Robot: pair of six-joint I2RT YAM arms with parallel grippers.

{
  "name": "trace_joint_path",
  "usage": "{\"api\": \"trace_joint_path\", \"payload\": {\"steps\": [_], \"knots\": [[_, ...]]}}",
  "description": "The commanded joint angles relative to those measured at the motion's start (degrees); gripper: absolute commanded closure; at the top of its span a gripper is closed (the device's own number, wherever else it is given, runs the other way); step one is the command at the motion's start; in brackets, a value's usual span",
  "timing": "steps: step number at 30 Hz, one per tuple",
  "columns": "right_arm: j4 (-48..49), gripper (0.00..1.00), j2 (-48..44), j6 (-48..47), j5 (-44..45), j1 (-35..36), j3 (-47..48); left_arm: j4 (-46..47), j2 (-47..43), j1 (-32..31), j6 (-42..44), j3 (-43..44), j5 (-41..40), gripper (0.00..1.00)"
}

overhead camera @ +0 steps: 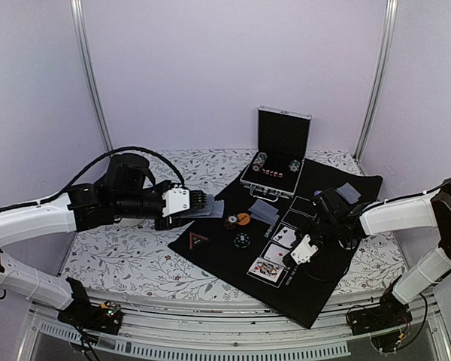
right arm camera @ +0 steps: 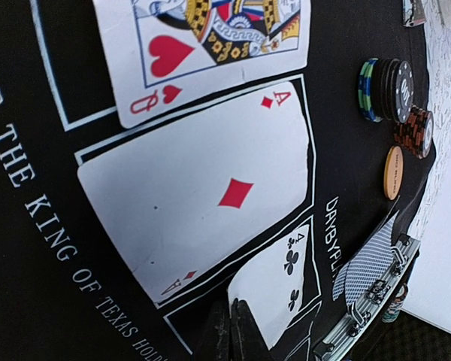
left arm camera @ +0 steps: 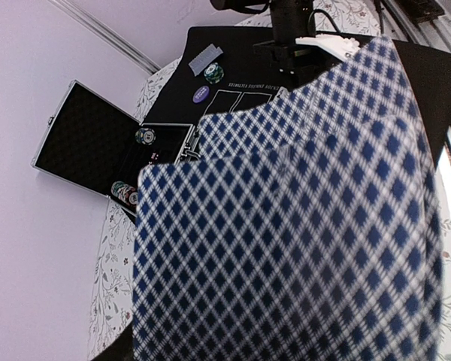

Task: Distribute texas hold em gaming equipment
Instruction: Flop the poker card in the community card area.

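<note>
My left gripper (overhead camera: 198,203) grips a deck of blue-and-white diamond-backed cards (left arm camera: 286,226), held above the left edge of the black mat (overhead camera: 225,259); the deck hides its fingers in the left wrist view. My right gripper (right arm camera: 231,331) is low over the mat's marked boxes, shut on a corner of the four of clubs (right arm camera: 282,289), which tilts up from its box. The ace of diamonds (right arm camera: 203,188) and queen of hearts (right arm camera: 210,45) lie face up beside it. Chip stacks (right arm camera: 391,90) and an orange disc (right arm camera: 393,173) sit further in.
An open metal case (overhead camera: 278,150) with chips inside stands at the mat's far edge. Face-down cards (overhead camera: 264,210) lie in front of it, another small pile (overhead camera: 349,192) at the far right. A purple disc (left arm camera: 201,95) and one chip (left arm camera: 214,72) lie nearby.
</note>
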Motion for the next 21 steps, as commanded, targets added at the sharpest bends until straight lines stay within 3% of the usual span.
{"api": "trace_joint_path", "payload": {"steps": [1, 13, 18, 21], "knots": [[-2.18, 0.96, 1.18, -2.17, 0.99, -1.22, -0.56, 0.79, -1.11, -0.63, 0.27, -0.12, 0.26, 0.52], [-0.19, 0.86, 1.78, -7.76, 3.25, -1.56, -1.58, 0.83, -1.11, -0.59, 0.27, -0.2, 0.17, 0.52], [-0.41, 0.58, -0.49, -8.51, 4.87, -1.57, -3.25, 0.9, -1.12, -0.63, 0.36, -0.27, 0.08, 0.52], [-1.41, 0.47, -3.25, -8.37, 5.51, -1.57, -3.65, 0.88, -1.04, -0.61, 0.35, -0.29, 0.12, 0.52]]}}
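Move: My right hand still pinches the four of clubs by its right-hand end, close above the mat. The third community box, where the card goes, has its middle about 3 cm to the left, level fore and aft, and some 2 cm below. The ace of diamonds lies about 7 cm back and 6 cm left, the queen of hearts 13 cm back and 9 cm left, and the face-down cards 9 cm ahead and 11 cm left. From my left hand, that box is roughly 24 cm right, 3 cm ahead and 22 cm down. I ease my right hand about 1.5 cm to the right and a good 1 cm down, laying the four of clubs into the third box beside the ace. Then my shut fingers spread to about half open and let go of the card's end, the hand just starting to rise with a slight tilt of some 5 degrees. My left hand holds still with the deck. ##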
